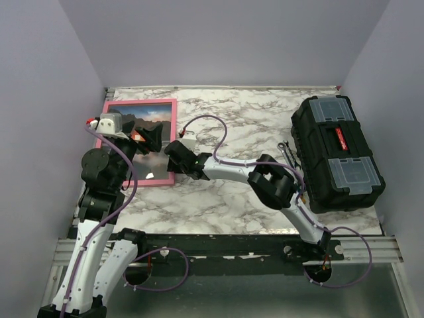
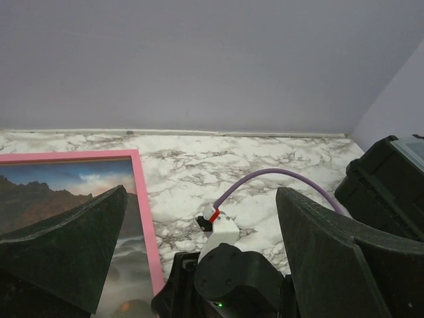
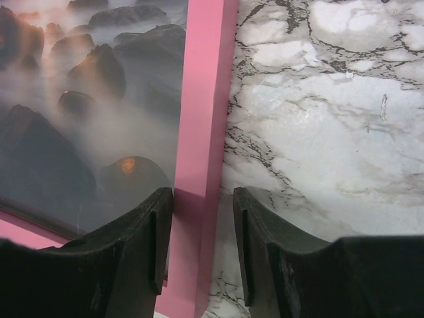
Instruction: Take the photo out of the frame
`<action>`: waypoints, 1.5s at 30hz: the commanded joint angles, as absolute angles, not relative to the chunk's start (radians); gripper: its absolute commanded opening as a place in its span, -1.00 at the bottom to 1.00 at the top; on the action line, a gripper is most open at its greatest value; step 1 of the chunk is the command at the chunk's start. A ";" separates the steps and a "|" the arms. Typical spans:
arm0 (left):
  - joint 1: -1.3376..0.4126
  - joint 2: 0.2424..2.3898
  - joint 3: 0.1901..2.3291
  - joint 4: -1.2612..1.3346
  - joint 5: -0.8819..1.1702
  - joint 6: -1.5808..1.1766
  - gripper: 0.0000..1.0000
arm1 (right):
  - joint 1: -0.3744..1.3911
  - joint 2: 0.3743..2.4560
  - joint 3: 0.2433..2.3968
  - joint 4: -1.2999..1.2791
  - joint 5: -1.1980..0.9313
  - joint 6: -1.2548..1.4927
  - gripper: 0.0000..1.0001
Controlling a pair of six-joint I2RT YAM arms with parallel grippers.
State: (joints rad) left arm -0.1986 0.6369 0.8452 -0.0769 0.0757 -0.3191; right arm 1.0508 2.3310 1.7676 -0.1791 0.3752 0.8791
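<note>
The pink frame (image 1: 173,126) lies flat at the table's left with the photo (image 1: 142,114) face up inside it. My right gripper (image 1: 167,154) is low at the frame's right rail near its lower corner. In the right wrist view its jaws straddle the pink rail (image 3: 202,119). One finger (image 3: 142,225) is over the photo (image 3: 86,99) against the rail, and the other finger (image 3: 265,225) stands on the marble with a small gap, so the right gripper (image 3: 202,195) is open. My left gripper (image 2: 202,195) hangs wide open and empty above the frame (image 2: 142,199), just behind the right wrist.
A black toolbox (image 1: 336,152) fills the right side of the table, with a small dark metal piece (image 1: 286,151) beside it. Walls close off the back and both sides. The right arm's purple cable (image 1: 218,136) arcs over the marble in the middle.
</note>
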 commanded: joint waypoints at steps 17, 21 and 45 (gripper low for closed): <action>-0.208 0.719 0.884 -0.105 0.030 -0.396 0.90 | 1.053 2.271 1.647 -0.146 0.429 0.797 -0.99; -0.216 0.856 0.949 -0.202 0.028 -0.449 0.88 | 1.052 2.139 1.460 -0.040 0.427 0.777 -0.99; -0.285 1.578 1.219 -0.402 0.393 -0.640 0.24 | 1.043 1.719 1.051 0.164 0.459 0.663 -0.99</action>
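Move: The right hand's open fingers already straddle the pink frame's right rim near its near corner, practically 0 cm away and about 1 cm below the hand point; that corner lies some 6 cm back. The photo's middle is about 10 cm ahead and 13 cm left of this hand. From the high left hand, the right rim's middle is some 14 cm ahead, 6 cm right and 35 cm down, with the photo's middle about as far ahead but 8 cm left. The right fingers close on the pink rim beside the near-right corner, then drag it about 13 cm right and some 5 cm back, keeping their hold as the hand finally rises 3 to 4 cm. Meanwhile the left hand swoops down about 20 cm, also forward and right some 10 cm each, towards the frame's right rim, tipping fingers down roughly 55 degrees and closing them partway. ##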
